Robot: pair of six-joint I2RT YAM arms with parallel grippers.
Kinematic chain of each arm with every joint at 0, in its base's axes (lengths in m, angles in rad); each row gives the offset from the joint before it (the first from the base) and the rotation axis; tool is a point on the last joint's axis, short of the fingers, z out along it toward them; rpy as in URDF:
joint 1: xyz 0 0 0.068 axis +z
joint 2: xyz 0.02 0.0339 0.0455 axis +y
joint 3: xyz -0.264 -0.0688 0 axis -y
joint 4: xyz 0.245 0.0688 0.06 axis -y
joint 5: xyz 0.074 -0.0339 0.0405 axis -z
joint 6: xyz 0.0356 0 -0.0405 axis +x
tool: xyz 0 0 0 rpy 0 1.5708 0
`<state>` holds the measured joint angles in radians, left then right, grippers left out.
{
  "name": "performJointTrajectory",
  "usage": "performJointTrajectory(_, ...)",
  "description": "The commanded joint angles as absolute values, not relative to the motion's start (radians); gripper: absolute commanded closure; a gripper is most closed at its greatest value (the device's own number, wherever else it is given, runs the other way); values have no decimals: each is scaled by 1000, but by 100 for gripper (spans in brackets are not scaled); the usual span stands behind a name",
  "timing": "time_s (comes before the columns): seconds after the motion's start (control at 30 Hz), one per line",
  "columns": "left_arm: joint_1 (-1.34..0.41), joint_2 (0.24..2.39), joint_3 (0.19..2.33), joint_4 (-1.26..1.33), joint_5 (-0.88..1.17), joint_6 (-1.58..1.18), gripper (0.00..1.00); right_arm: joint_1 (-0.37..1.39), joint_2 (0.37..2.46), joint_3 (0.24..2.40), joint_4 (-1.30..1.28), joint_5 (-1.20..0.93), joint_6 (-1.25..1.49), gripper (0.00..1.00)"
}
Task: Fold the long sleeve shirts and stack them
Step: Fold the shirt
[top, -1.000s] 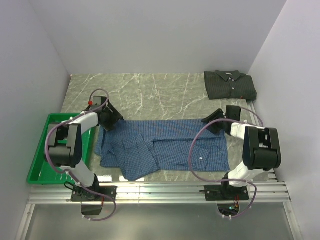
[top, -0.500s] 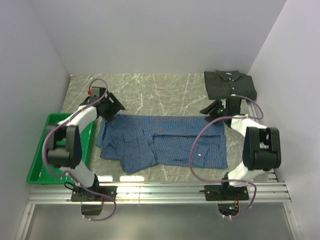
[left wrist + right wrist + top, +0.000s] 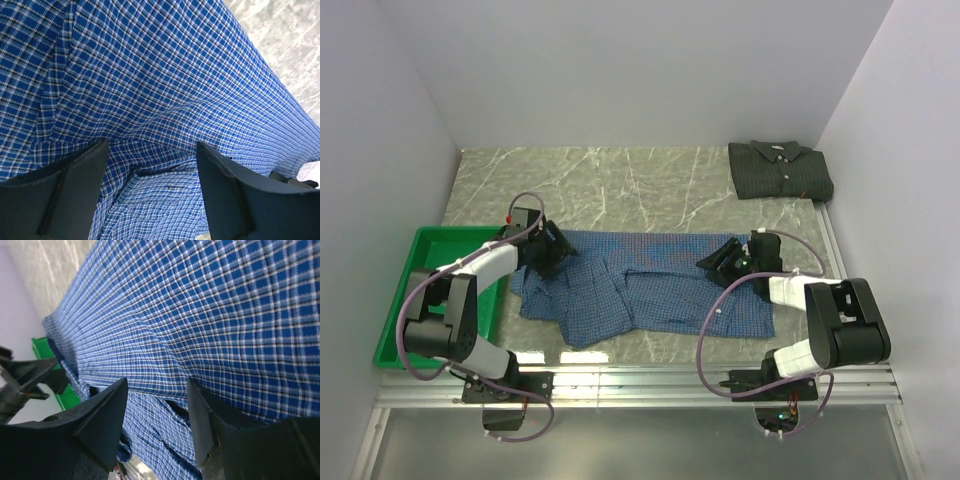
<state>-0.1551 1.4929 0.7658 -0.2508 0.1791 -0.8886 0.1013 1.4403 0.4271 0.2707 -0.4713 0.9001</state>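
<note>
The blue checked long sleeve shirt (image 3: 650, 290) lies spread across the middle of the table, its sleeves folded in over the body. The dark green-charcoal long sleeve shirt (image 3: 780, 168) sits folded in the back right corner. My left gripper (image 3: 550, 257) hovers low over the blue shirt's left end, open, with only checked cloth (image 3: 150, 75) beneath its fingers (image 3: 75, 180). My right gripper (image 3: 717, 265) is over the shirt's right half, also open, its fingers (image 3: 100, 415) apart above a fold in the cloth (image 3: 210, 305). Neither holds anything.
A green plastic tray (image 3: 408, 305) stands at the left edge of the table, beside the left arm. Bare marble table (image 3: 620, 190) runs behind the blue shirt. White walls close in left, right and back. Both arm bases sit on the metal rail (image 3: 640, 385).
Both grippers went out past the shirt's far edge, then came back in over the cloth. The blue shirt's far edge lies slightly further back than before.
</note>
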Motion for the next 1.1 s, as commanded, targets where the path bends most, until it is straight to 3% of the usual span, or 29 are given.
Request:
performJointTrajectory(0.0,-155,1441,762,-209,175,-908,23,104,1418,387,361,-453,890,41)
performJointTrajectory(0.27,-173,1304,793,-317,181,-730,23,123,1278,437,157,-405,715,41)
performJointTrajectory(0.47,-248,1258,804,-419,127,-580,22,263,1135,590,-81,-295,519,41)
performJointTrajectory(1.07,-305,1416,761,-361,207,-646,28,348,996,577,-123,-293,463,40)
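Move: The blue shirt's sleeve cuff lies just behind and right of the left gripper, about 3 cm back, 4 cm right and 3 cm below. The shirt's outer edge is roughly 6 cm straight ahead of this gripper, and the green tray's middle about 9 cm back and 25 cm left. From the right gripper the cuff is some 31 cm left, level with it and 2 cm below, while the white button lies about 11 cm back and 1 cm right. Hop the left gripper up about 5 cm, back and a little right, then down at the sleeve cuff, fingers open, turning the wrist some 20 degrees clockwise. Meanwhile lift the right gripper off the shirt to about 10 cm higher, drifting slightly left and back, tipping its fingers up and swinging them counter-clockwise, with its opening kept. ##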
